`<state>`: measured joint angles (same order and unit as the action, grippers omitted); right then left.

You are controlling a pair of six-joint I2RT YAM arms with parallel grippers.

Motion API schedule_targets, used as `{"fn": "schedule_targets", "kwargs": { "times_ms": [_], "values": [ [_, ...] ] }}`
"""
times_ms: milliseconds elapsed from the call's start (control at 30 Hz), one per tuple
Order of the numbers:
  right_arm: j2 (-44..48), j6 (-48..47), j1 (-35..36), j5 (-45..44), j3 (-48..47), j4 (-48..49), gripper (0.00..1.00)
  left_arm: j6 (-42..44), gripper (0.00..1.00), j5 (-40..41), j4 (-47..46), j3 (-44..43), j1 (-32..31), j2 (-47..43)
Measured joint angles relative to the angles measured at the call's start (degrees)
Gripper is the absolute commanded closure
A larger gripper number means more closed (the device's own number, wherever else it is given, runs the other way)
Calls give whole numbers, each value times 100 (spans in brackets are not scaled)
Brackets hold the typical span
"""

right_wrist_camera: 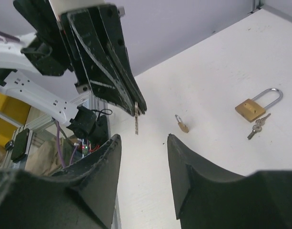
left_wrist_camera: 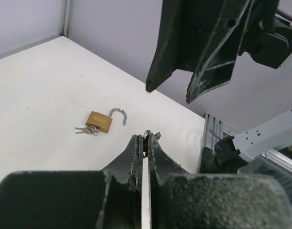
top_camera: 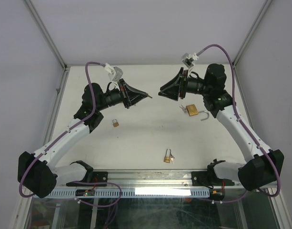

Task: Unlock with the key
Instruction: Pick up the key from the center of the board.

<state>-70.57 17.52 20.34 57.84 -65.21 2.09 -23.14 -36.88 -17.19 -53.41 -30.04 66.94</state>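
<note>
My left gripper (top_camera: 146,96) is shut on a small silver key (right_wrist_camera: 136,123); the blade sticks out past its fingertips (left_wrist_camera: 146,136) and hangs free in the air. My right gripper (top_camera: 161,93) faces it a short way off, open, with nothing between its fingers (right_wrist_camera: 143,139). The key sits just beyond the gap of the right jaws. A brass padlock (top_camera: 192,111) with its shackle swung open (left_wrist_camera: 118,113) lies on the table under the right arm, with a bunch of keys (left_wrist_camera: 87,130) at its base.
A tiny brass padlock (top_camera: 115,123) lies below the left arm and shows again (right_wrist_camera: 182,125). Another padlock with keys (top_camera: 168,157) lies near the front rail, seen with its shackle closed (right_wrist_camera: 250,109). Frame posts and walls border the white table (top_camera: 150,138).
</note>
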Motion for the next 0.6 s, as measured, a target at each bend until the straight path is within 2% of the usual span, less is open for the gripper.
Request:
{"fn": "schedule_targets", "kwargs": {
  "times_ms": [133, 233, 400, 600],
  "values": [
    [-195, -57, 2, -308, -468, -358, 55, -389, 100, 282, -275, 284, 4, -20],
    [-153, -72, 2, -610, -428, -645, 55, -614, 100, 446, -752, 826, 4, -116],
    [358, -39, 52, -1128, 400, -994, 55, -752, 100, 658, -835, 1825, 9, -754],
    [1502, 39, 374, -1663, 1281, -1270, 56, -719, 100, 664, -763, 2208, 260, -1716]
  ]
}}
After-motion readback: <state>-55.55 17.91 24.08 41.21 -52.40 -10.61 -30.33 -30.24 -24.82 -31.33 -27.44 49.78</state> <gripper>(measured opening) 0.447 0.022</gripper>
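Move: The small closed padlock, where the left hand seems to be taking its key, lies about 17 cm to that hand's left, 7 cm ahead and 32 cm below. The big closed padlock is some 25 cm ahead and 12 cm left. The front keys lie about 16 cm back, 6 cm right and 34 cm below the empty right hand; the front padlock is 15 cm back and 3 cm right. The big opened padlock stands 15 cm ahead, 19 cm right. The small key, still pinched in the left hand's shut fingers, is carried away from the right hand, sinking about 7 cm and then lifting 2 while going some 5 cm left and a little back, towards the small padlock. The right hand first eases forward and up a touch, then sinks and draws back towards the front keys, swinging some 15 degrees clockwise, fingers staying half open. ##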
